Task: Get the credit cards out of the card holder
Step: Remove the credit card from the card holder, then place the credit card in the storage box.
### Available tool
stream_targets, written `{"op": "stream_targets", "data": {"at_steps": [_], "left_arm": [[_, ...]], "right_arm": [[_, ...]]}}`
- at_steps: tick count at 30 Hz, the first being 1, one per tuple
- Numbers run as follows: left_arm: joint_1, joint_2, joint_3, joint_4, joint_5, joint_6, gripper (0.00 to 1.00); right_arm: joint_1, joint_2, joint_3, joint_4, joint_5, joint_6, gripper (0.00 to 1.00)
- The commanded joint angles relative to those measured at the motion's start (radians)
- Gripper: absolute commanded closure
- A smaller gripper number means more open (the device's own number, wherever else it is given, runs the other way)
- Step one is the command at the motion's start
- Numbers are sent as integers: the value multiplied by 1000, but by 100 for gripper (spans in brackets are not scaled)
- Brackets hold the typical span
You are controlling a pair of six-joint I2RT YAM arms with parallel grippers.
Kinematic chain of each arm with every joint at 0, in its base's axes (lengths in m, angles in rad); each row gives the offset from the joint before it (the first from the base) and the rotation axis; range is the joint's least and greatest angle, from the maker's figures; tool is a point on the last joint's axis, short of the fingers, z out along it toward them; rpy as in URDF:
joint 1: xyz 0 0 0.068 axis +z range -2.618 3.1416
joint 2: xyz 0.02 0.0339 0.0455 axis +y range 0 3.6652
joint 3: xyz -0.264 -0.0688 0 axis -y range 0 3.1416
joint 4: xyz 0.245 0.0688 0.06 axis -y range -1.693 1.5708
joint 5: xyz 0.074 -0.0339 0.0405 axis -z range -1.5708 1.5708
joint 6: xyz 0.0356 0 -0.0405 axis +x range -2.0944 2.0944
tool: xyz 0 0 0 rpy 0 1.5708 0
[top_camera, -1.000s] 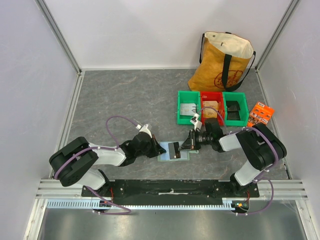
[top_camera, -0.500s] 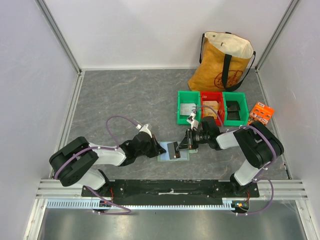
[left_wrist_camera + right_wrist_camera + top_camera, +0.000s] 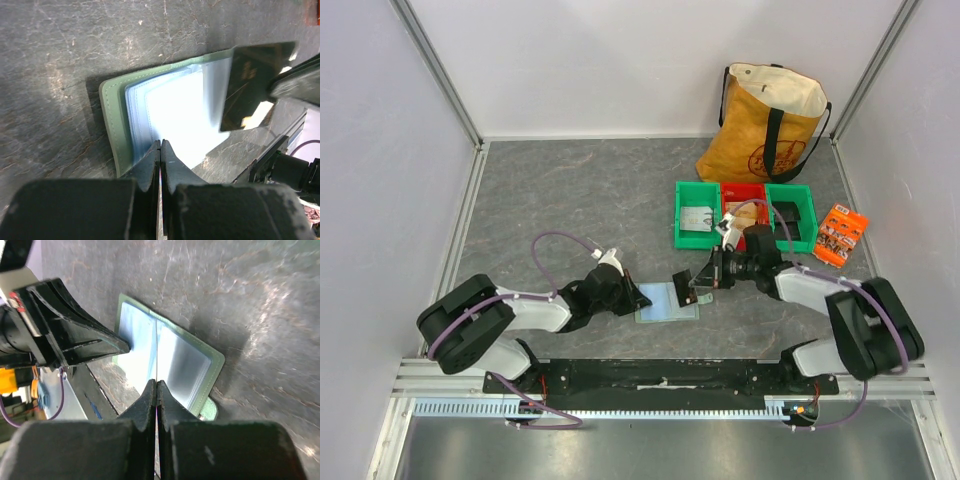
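The card holder (image 3: pixel 665 303) lies open on the table, pale green with light blue-grey pocket panels (image 3: pixel 175 107). My left gripper (image 3: pixel 642 298) is shut, and its tips (image 3: pixel 160 146) press down on the holder's left panel. My right gripper (image 3: pixel 694 286) is shut on a dark credit card (image 3: pixel 682 287). It holds the card tilted just above the holder's right side. In the left wrist view the dark credit card (image 3: pixel 252 85) hangs clear of the pockets. In the right wrist view the card (image 3: pixel 157 352) shows only as a thin edge rising from the right gripper (image 3: pixel 157 385), over the holder (image 3: pixel 197 365).
Behind the holder stands a row of bins: a green one (image 3: pixel 678 215), a red one (image 3: pixel 742 187) and another green one (image 3: pixel 790 187), each with flat items inside. A yellow tote bag (image 3: pixel 770 125) stands at the back right. An orange packet (image 3: pixel 841 232) lies by the right wall.
My right gripper opened briefly, shut again on the dark card and drew it up and to the right, out of the holder. The left gripper stayed pressed on the holder.
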Motion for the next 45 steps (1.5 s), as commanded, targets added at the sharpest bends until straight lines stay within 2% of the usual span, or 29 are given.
{"op": "stream_targets", "data": {"at_steps": [1, 5, 10, 12, 14, 17, 19, 22, 27, 30, 33, 37, 41, 45], "left_arm": [[0, -39, -56, -178, -69, 53, 98], [0, -171, -60, -252, -138, 61, 96], [0, -375, -34, -414, -261, 99, 85], [2, -485, -11, -511, -302, 124, 75], [2, -568, 23, -606, -343, 150, 56], [5, -669, 100, -727, -400, 200, 37], [14, -711, 163, -799, -425, 234, 28], [58, -748, 248, -908, -430, 276, 21], [234, -806, 348, -1005, -301, 374, 12], [324, -828, 416, -1046, -273, 469, 10], [342, -857, 434, -1040, -369, 549, 9], [339, -903, 361, -959, -565, 641, 9], [390, -912, 315, -948, -566, 670, 9], [407, -918, 307, -941, -538, 676, 9]], "right_arm": [[-40, -191, 5, -103, 88, -15, 100], [-102, -353, 11, -120, 125, 60, 100], [-219, -511, 31, -125, 231, 167, 100], [-262, -558, 41, -123, 316, 213, 100], [-297, -595, 52, -118, 404, 255, 100], [-345, -637, 55, -99, 559, 313, 100], [-381, -651, 51, -77, 652, 347, 100], [-420, -663, 22, -24, 806, 416, 100], [-465, -666, -75, 136, 1004, 523, 100], [-472, -599, -113, 231, 1090, 565, 100], [-472, -508, -136, 325, 1148, 601, 100], [-471, -361, -130, 444, 1164, 618, 100], [-472, -228, -121, 549, 1216, 623, 100], [-469, -73, -71, 625, 1162, 608, 100]]}}
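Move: The right green bin with the black cards lies about 17 cm ahead of my right hand and 27 cm to its right, roughly 2 cm lower. The red bin is some 12 cm to the left of that bin; the orange box stands 13 cm to its right and 4 cm nearer. The card holder is 8 cm left of my right hand and 4 cm back. From my left hand, the holder's middle is 6 cm right and the green bin about 38 cm right, 22 cm ahead. Keeping the black card pinched, I swing my right hand up and about 30 cm right, some 14 cm forward, turning it roughly 100 degrees clockwise, then lower it the last 8 cm or so towards the right green bin. My left hand slides left, drawing the card holder along, then lifts free, opens wide and swings up and left. ##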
